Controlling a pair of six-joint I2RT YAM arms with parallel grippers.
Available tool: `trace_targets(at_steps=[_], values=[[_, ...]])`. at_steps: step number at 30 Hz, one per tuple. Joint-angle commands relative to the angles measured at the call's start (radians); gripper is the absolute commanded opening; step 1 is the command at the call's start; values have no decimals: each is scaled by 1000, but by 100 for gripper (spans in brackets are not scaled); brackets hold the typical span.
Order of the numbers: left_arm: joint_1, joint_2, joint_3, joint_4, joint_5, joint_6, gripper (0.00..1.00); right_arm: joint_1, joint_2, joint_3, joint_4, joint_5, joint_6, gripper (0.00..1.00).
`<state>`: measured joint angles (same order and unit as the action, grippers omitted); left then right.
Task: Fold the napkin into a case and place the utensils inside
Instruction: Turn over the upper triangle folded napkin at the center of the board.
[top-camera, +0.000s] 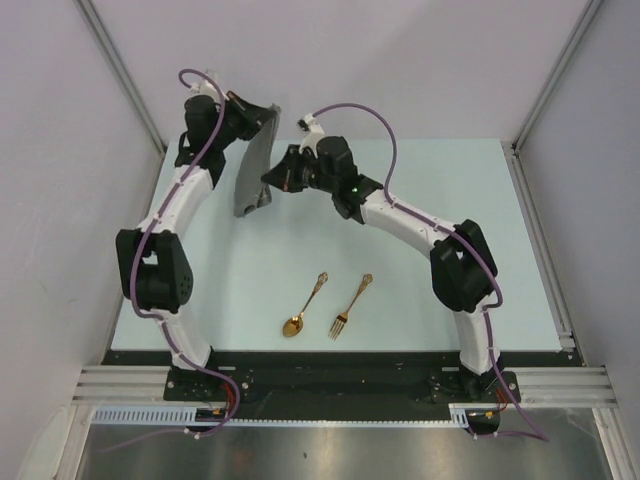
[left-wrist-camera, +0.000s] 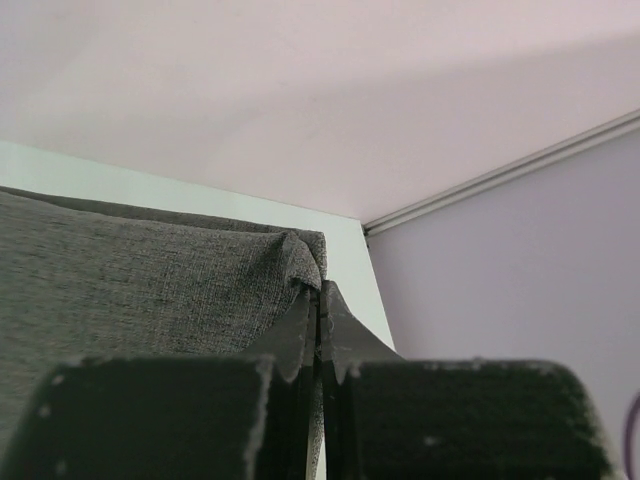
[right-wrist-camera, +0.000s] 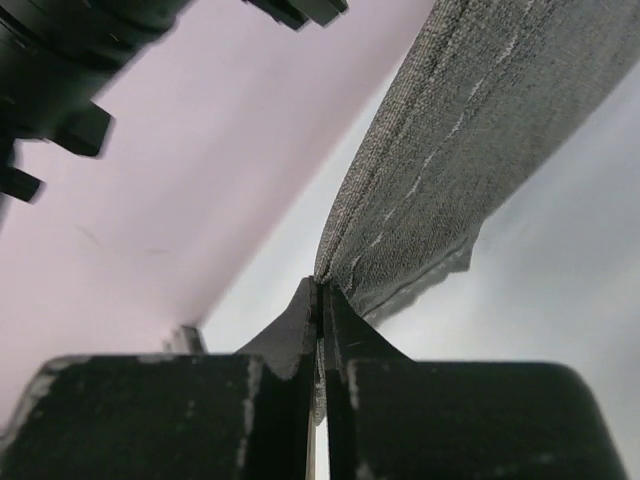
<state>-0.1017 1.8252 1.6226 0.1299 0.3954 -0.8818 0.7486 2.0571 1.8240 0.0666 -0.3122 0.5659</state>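
The dark grey napkin (top-camera: 255, 163) hangs folded as a narrow strip above the far left of the table, stretched between both grippers. My left gripper (top-camera: 272, 112) is shut on its far upper corner; the cloth fills the left of the left wrist view (left-wrist-camera: 130, 280). My right gripper (top-camera: 268, 182) is shut on its near lower corner; the cloth runs up to the right in the right wrist view (right-wrist-camera: 470, 130). The gold spoon (top-camera: 303, 307) and gold fork (top-camera: 350, 307) lie side by side on the table near the front middle, apart from the cloth.
The pale table (top-camera: 420, 180) is walled at the back and both sides. A metal rail (top-camera: 535, 230) runs along its right edge. The arm bases stand on the black strip (top-camera: 340, 375) at the near edge.
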Motion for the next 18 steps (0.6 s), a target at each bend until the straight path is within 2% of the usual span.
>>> trace_targets(at_steps=[1, 8, 13, 18], values=[[-33, 101, 51, 124, -61, -3, 0, -11, 5, -193, 257, -264, 282, 0], [-130, 374, 155, 177, -32, -29, 0, -132, 15, -537, 596, -337, 434, 0], [-205, 511, 210, 211, -39, -36, 0, -213, -20, -783, 650, -386, 393, 0], [-276, 571, 249, 244, -72, -20, 0, -287, -57, -933, 595, -413, 298, 0]])
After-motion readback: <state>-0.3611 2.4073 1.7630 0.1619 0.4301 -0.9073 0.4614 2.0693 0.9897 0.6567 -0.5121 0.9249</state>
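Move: Each hand still pinches the napkin's raised edge. The board spot where the left hand's end goes lies about 17 cm to its right, level forward, 29 cm below. For the right hand it is some 15 cm to its right, 1 cm back, 24 cm down. From the right hand, the spoon's middle lies about 18 cm back and 9 cm right, the fork's 19 cm back and 18 cm right, both 24 cm below. Both hands, still pinching the napkin, swing it down about 25 cm and right some 16 cm towards the board's centre. ##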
